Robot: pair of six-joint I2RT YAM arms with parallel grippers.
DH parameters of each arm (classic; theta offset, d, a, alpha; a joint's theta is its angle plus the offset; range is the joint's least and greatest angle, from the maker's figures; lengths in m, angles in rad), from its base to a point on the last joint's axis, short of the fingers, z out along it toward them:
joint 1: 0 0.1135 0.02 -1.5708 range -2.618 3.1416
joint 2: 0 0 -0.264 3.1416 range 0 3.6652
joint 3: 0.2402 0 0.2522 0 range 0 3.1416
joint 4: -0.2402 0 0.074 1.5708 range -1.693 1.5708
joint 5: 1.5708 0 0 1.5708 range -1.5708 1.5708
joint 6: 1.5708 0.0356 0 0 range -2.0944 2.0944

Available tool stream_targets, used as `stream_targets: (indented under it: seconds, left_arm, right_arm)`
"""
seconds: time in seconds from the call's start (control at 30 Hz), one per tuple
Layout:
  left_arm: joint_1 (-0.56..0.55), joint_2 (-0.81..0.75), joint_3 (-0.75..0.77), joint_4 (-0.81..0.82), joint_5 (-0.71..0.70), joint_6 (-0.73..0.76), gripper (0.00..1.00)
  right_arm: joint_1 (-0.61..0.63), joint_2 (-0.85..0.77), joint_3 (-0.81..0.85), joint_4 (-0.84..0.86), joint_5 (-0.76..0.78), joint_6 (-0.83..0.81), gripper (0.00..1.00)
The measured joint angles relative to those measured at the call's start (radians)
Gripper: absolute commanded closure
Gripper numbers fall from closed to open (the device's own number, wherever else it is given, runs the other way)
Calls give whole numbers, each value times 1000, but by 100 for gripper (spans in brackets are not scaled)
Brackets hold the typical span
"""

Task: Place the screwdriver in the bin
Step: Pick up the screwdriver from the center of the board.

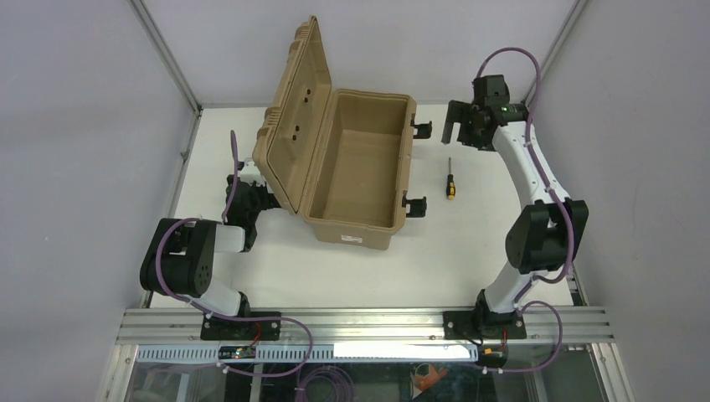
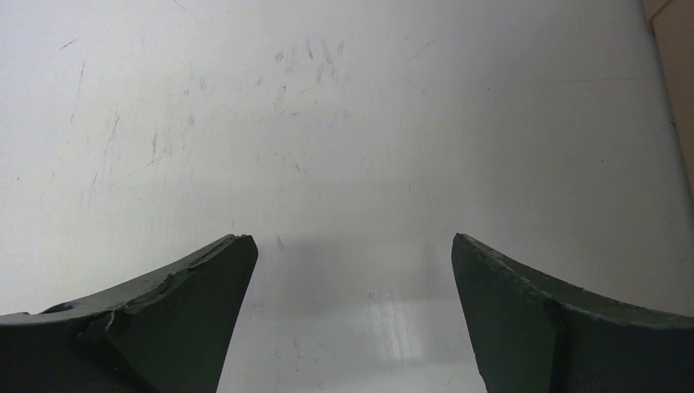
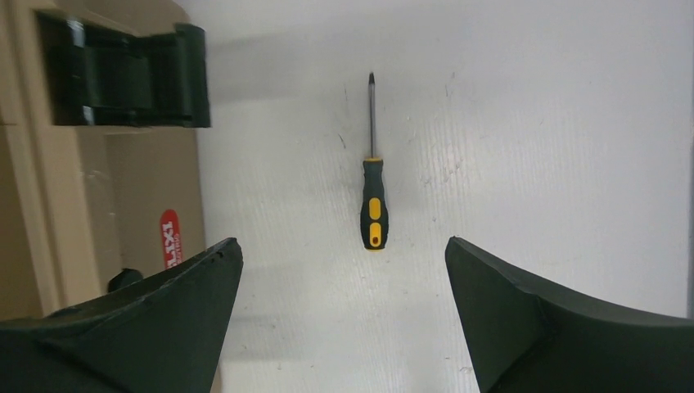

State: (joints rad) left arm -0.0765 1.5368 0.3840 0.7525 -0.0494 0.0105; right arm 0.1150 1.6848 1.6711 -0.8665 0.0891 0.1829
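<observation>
The screwdriver (image 1: pixel 450 186), with a yellow and black handle and a thin dark shaft, lies flat on the white table to the right of the bin (image 1: pixel 400 180). The bin is a tan case with its lid standing open to the left. My right gripper (image 1: pixel 456 130) hovers open above the screwdriver, apart from it. In the right wrist view the screwdriver (image 3: pixel 373 205) lies ahead of the right gripper (image 3: pixel 344 246), with nothing between the fingers. My left gripper (image 1: pixel 237 186) sits low behind the open lid; in its wrist view the left gripper (image 2: pixel 353 239) is open over bare table.
Black latches (image 1: pixel 414 203) stick out from the bin's right side, one of them (image 3: pixel 123 78) close to the left of the screwdriver. A strip of the bin's tan wall (image 2: pixel 675 49) shows at the left wrist view's right edge. Grey walls enclose the table.
</observation>
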Motion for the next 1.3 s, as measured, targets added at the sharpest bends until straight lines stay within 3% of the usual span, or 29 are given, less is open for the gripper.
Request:
stream_targets:
  seconds: [0.57, 0.87, 0.97, 1.17, 1.3]
  left_arm:
    - [0, 0, 0, 0, 0, 0, 1]
    - [0, 0, 0, 0, 0, 0, 1]
    - [0, 0, 0, 0, 0, 0, 1]
    - [0, 0, 0, 0, 0, 0, 1]
    - [0, 0, 0, 0, 0, 0, 1]
  right_arm:
    - [-14, 216, -135, 70, -25, 26, 5]
    - [-15, 308, -163, 82, -25, 40, 14]
    - [-14, 322, -167, 85, -24, 45, 22]
    - [-14, 348, -177, 89, -22, 54, 46]
    - [-15, 349, -179, 87, -17, 55, 69]
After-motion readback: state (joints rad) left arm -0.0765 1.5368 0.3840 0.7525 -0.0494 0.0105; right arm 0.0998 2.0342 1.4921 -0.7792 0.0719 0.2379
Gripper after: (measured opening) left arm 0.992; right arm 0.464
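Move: The screwdriver lies on the board almost straight below the open right hand, some 20 cm down, its handle towards the robot. The bin's middle is about 25 cm to this hand's left and 4 cm farther out, 14 cm lower. Its near latch is roughly 11 cm left and 8 cm back, its far latch 10 cm left and 11 cm ahead, both some 10 cm lower. From the idle left hand the screwdriver is about 55 cm right, 3 cm ahead and 3 cm below. The screwdriver's handle is what the right hand comes down on: it sinks about 19 cm, fast at first and easing off, with only a slight drift back. Meanwhile the wrist tips the fingers some 25 degrees further down until they point nearly straight at the board. The fingers start wide open and close to about half late in the descent, ending on either side of the handle; a firm grip isn't yet to be seen. ##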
